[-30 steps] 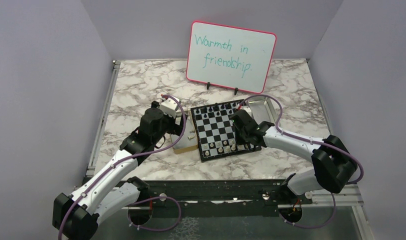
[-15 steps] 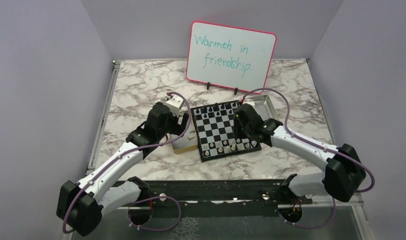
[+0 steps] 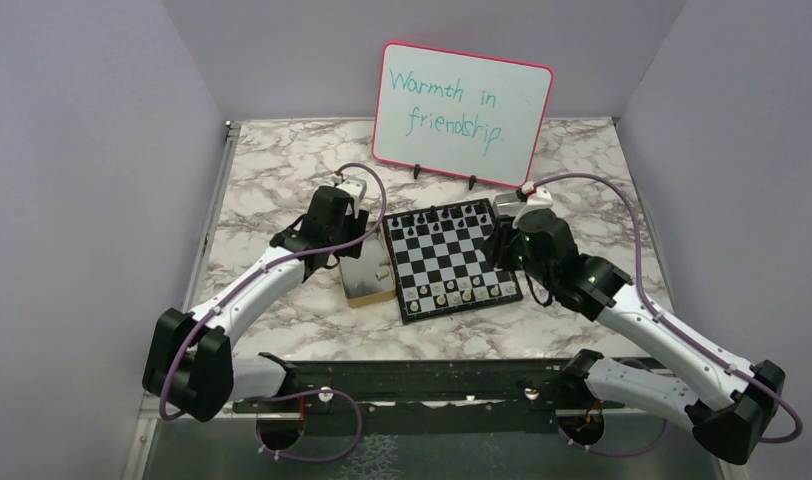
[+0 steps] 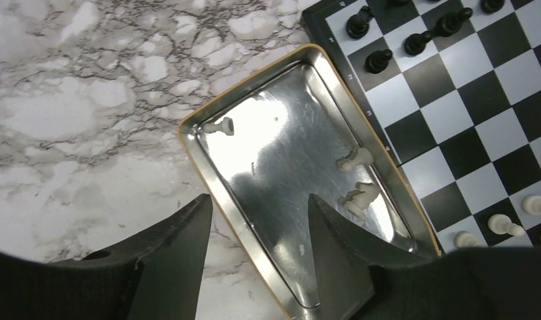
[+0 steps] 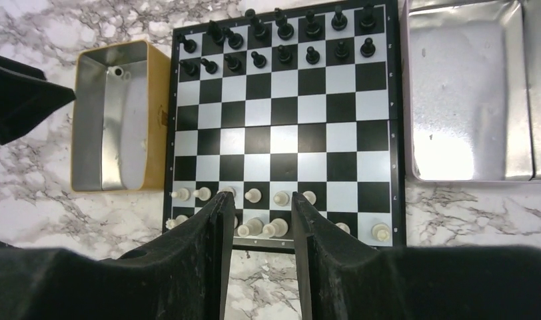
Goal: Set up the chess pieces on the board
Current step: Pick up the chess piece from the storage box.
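Observation:
The chequered board lies in the middle of the marble table. Black chess pieces fill its far two rows, and cream chess pieces stand along its near two rows. To the board's left is a tan, metal-lined box with three cream pieces lying in it. My left gripper hangs open over the box's left rim, with nothing between its fingers. My right gripper is open and empty, raised above the board's near edge. In the top view the left gripper and right gripper flank the board.
A silver metal tray sits against the board's right side. A whiteboard with a pink rim stands behind the board. The left gripper's dark finger shows beside the tan box.
My right arm rose higher above the board and its jaws widened slightly. My left arm came down lower over the tan box while its jaws narrowed.

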Available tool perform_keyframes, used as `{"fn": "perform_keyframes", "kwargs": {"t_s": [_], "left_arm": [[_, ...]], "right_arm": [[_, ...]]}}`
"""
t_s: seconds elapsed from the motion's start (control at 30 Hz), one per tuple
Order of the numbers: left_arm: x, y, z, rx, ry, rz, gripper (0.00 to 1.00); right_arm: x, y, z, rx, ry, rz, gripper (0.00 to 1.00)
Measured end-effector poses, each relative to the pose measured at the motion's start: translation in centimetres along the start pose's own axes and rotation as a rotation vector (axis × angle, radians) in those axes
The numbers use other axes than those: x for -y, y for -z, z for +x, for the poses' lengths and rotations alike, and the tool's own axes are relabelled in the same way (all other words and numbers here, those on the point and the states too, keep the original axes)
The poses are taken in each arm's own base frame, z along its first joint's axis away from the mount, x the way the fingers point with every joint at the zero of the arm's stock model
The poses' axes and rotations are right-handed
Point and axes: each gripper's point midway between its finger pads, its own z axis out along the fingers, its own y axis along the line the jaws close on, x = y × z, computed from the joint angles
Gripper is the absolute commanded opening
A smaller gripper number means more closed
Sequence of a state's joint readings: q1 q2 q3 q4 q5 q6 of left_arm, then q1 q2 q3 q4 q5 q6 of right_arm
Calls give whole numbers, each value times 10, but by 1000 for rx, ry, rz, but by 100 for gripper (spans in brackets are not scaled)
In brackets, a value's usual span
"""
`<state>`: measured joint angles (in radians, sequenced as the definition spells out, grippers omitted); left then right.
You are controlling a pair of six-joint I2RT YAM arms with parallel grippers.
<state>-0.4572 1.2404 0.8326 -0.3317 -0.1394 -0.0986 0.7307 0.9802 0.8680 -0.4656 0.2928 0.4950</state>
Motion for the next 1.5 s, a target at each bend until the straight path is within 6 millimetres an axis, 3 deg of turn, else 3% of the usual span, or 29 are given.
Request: {"fn": "perform_keyframes", "kwargs": {"t_s": [0.17,0.33,0.5,0.8,1.13,1.33,1.5], "left_arm": [[21,-11,3,-38,-53,120,54],[42,-15,11,-64,-127,257,46],[53,-14,4,-2,-245,346,46],[73,-13,12,92,-510,536,42],[73,-18,32,196,-794,626,37],[76,-25,22,283,-861,628,36],[76,-39,37,251,-884,645,31]], "right_arm": [[5,16,-13,66,7,-6,43],[7,23,-19,95,33,-12,43],[7,28,-23,113,45,-21,44],[8,34,-26,128,60,-27,44],[12,53,-34,178,65,-45,44],[14,58,-33,180,64,-45,44],[14,59,-34,185,62,-47,44]]}}
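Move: The white piece by the storage box's board-side wall lies about 6 cm right of the left hand, 2 cm back and 11 cm below. A white knight lies about 2 cm nearer the base than that piece; another white piece lies in the far corner, roughly 4 cm ahead and 2 cm left of the hand. From the right hand the first piece is some 18 cm left, 4 cm ahead, 18 cm below. Left hand swings about 7 cm right, sinking over the pieces, turning 60 degrees clockwise, fingers narrowing; right rises away. ##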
